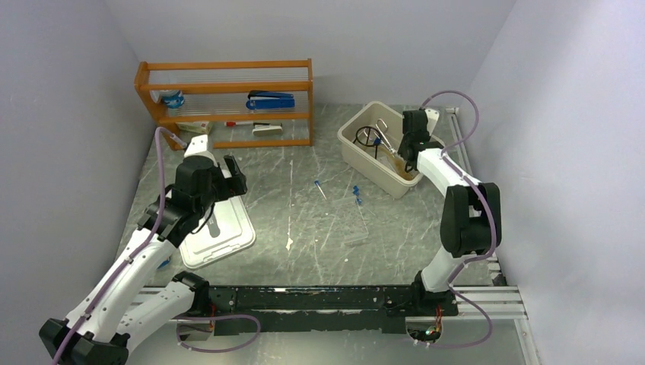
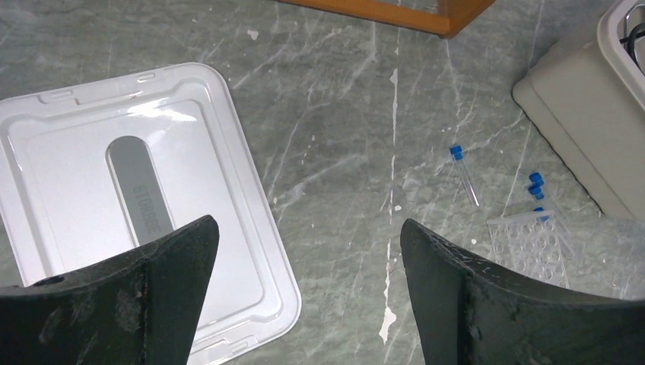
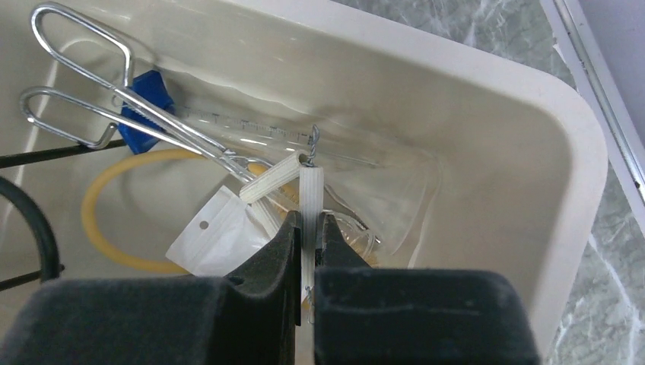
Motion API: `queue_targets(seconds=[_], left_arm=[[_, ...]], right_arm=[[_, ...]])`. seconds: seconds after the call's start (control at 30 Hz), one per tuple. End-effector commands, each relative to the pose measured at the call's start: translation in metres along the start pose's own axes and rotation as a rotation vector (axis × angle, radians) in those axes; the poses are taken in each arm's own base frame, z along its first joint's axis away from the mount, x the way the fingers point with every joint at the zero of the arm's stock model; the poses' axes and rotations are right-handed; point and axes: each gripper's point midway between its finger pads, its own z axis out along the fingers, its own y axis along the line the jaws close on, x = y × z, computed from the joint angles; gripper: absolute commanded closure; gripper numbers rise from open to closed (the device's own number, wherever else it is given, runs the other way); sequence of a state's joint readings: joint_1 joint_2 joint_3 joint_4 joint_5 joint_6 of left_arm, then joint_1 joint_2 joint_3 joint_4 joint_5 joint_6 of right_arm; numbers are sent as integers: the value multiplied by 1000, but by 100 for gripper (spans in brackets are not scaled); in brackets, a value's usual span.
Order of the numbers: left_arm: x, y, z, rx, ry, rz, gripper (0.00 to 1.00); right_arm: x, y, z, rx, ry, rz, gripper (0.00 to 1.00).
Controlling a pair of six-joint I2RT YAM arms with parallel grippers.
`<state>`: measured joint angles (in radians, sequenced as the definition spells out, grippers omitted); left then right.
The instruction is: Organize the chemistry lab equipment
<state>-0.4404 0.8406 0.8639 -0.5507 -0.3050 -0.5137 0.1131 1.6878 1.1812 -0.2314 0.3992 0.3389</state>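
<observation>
My right gripper (image 3: pixel 308 228) reaches into the beige bin (image 3: pixel 578 152) and is shut on one white tube of the triangle (image 3: pixel 310 190). Under it in the bin lie metal tongs (image 3: pixel 114 99), amber rubber tubing (image 3: pixel 95 205), a white paper packet (image 3: pixel 209 239) and the black wire tripod ring (image 3: pixel 42 228). My left gripper (image 2: pixel 308 251) hangs open over bare table beside the white lid (image 2: pixel 76 137), holding nothing. Blue-capped clear tubes (image 2: pixel 464 171) and the clear rack (image 2: pixel 532 247) lie on the table to its right.
The bin (image 1: pixel 365 163) stands at the back right, with my right gripper (image 1: pixel 401 156) over it. An orange shelf (image 1: pixel 228 99) with a blue stapler (image 1: pixel 270 100) stands at the back left. The lid (image 1: pixel 217 236) lies left of centre, and loose tubes (image 1: pixel 319 188) lie mid-table.
</observation>
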Motion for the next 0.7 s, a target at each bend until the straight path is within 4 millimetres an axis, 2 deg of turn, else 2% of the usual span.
queue_targets(seconds=[0.0,0.13,0.33,0.4,0.57,0.67], left_arm=[[1,-6,1,32,-5,-26,7],[3,-7,3,39,-1,-24,7],[6,-9,7,40,12,-15,7],[6,-9,7,41,10,-15,7],[6,-11,8,50,10,-20,7],[8,-13,9,61,17,-21,7]], right_arm=[[-7,-7,12,30,-35,17,100],[1,-14,19,75,-23,-10,98],[-5,-14,13,67,-33,-11,79],[-11,-12,7,49,-44,-6,72],[-27,-6,-21,-11,-59,5,66],[-34,7,-45,-79,-75,-8,65]])
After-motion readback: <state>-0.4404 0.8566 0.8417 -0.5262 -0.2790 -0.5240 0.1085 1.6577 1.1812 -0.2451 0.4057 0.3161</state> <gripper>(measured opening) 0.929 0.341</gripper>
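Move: The right hand holds the clay triangle inside the bin. The spot on the bin's floor where the triangle is to go is about 1 cm ahead, 1 cm to the right and some 6 cm below. From that hand the white packet lies about 4 cm left and 2 cm ahead, the tongs 5 cm left and 7 cm ahead, and the tripod stand 11 cm left and 8 cm ahead. From the idle left hand the spot is roughly 18 cm ahead, 52 cm right and 16 cm below. Downwards, ever more slowly, the right hand eases the pinched clay triangle about 1.5 cm deeper into the bin, drifting slightly right. Near the bottom the fingers open to about a third and let go of the triangle. The hand then turns back and climbs nearly 3 cm, away from the bin's floor. ##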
